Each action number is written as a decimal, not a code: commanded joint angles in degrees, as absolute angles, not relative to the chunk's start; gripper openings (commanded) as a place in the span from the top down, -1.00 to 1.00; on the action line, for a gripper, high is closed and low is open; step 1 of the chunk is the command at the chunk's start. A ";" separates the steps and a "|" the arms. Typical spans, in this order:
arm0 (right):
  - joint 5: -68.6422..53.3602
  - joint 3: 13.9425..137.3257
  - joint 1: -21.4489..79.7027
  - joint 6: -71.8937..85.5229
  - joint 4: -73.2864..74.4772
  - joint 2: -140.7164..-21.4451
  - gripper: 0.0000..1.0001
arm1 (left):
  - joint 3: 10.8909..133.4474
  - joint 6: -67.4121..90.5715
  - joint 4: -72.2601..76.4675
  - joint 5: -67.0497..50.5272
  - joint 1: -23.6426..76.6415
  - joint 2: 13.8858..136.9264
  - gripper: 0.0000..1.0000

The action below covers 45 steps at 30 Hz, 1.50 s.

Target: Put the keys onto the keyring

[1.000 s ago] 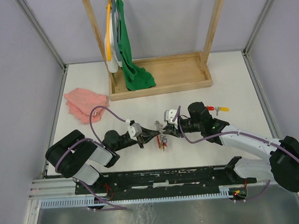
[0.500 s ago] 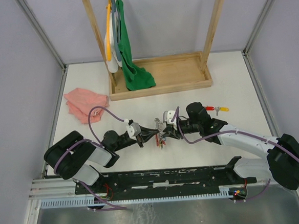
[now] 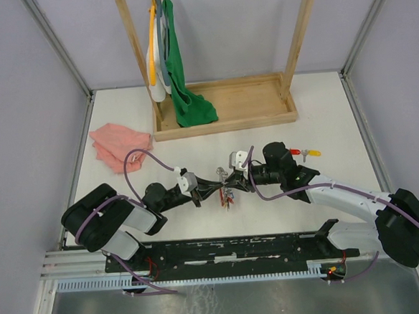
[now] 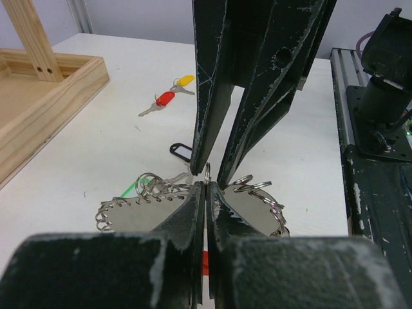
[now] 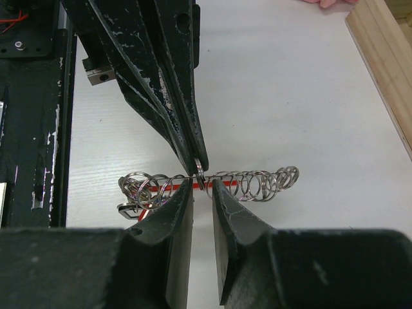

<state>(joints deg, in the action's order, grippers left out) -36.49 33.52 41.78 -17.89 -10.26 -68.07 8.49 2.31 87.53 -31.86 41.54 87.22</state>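
Note:
The keyring (image 3: 228,193) hangs low over the table between my two grippers; it is a flat grey metal piece with several small silver rings (image 5: 257,183) along its edge. My left gripper (image 3: 215,186) is shut, pinching one small silver ring (image 5: 200,170) on that piece. My right gripper (image 5: 203,185) faces it tip to tip, and its fingertips (image 4: 195,168) stand a little apart on either side of the pinched ring. Black (image 4: 181,150) and green (image 4: 132,188) tags of keys show by the bunch. A red-tagged key (image 3: 295,152) and a yellow-tagged key (image 3: 313,152) lie loose on the table right of the grippers.
A wooden tray with an upright frame (image 3: 225,120) stands at the back, a green cloth (image 3: 187,94) hanging into it. A pink cloth (image 3: 119,145) lies at the left. The black base rail (image 3: 223,248) runs along the near edge.
The right gripper shifted slightly towards the left one and came back; the left gripper kept its grip and the loose keys have not moved.

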 commanded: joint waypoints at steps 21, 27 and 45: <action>-30.87 54.39 45.30 -29.48 24.96 -72.13 0.99 | 9.79 3.03 98.94 -38.42 41.40 88.86 0.42; -25.87 60.10 48.13 -33.19 34.23 -75.28 0.99 | 10.15 3.80 99.01 -40.15 41.37 89.30 0.39; -23.24 67.60 51.83 -36.64 42.81 -80.17 0.99 | 11.13 3.13 98.97 -42.01 41.56 90.17 0.36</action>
<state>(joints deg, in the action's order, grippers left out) -23.22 64.20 51.33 -35.42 43.05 -79.90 9.45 2.44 87.59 -40.12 41.50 89.38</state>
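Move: The ring to be taken, on the edge of the keyring's red-handled plate, stands right between the right hand's open fingertips, about 0 cm off each way, and is still pinched in the left hand's fingertips. The plate hangs some 3 cm below both hands, running forward and back. On the table about 12 cm below the right hand, the green tag lies roughly 5 cm right and 4 ahead, the black tag about 12 cm right and 2 ahead. Closing where it stands, the right hand pinches the ring; the left fingers then open and let go of it. Keeping its pinch, the right hand rises about 1 cm while tipping its fingers down, some 30 degrees in all, then draws back and a little right, sinking again. The left hand eases back some 2 cm and slightly down, its open fingers staying around the ring. ##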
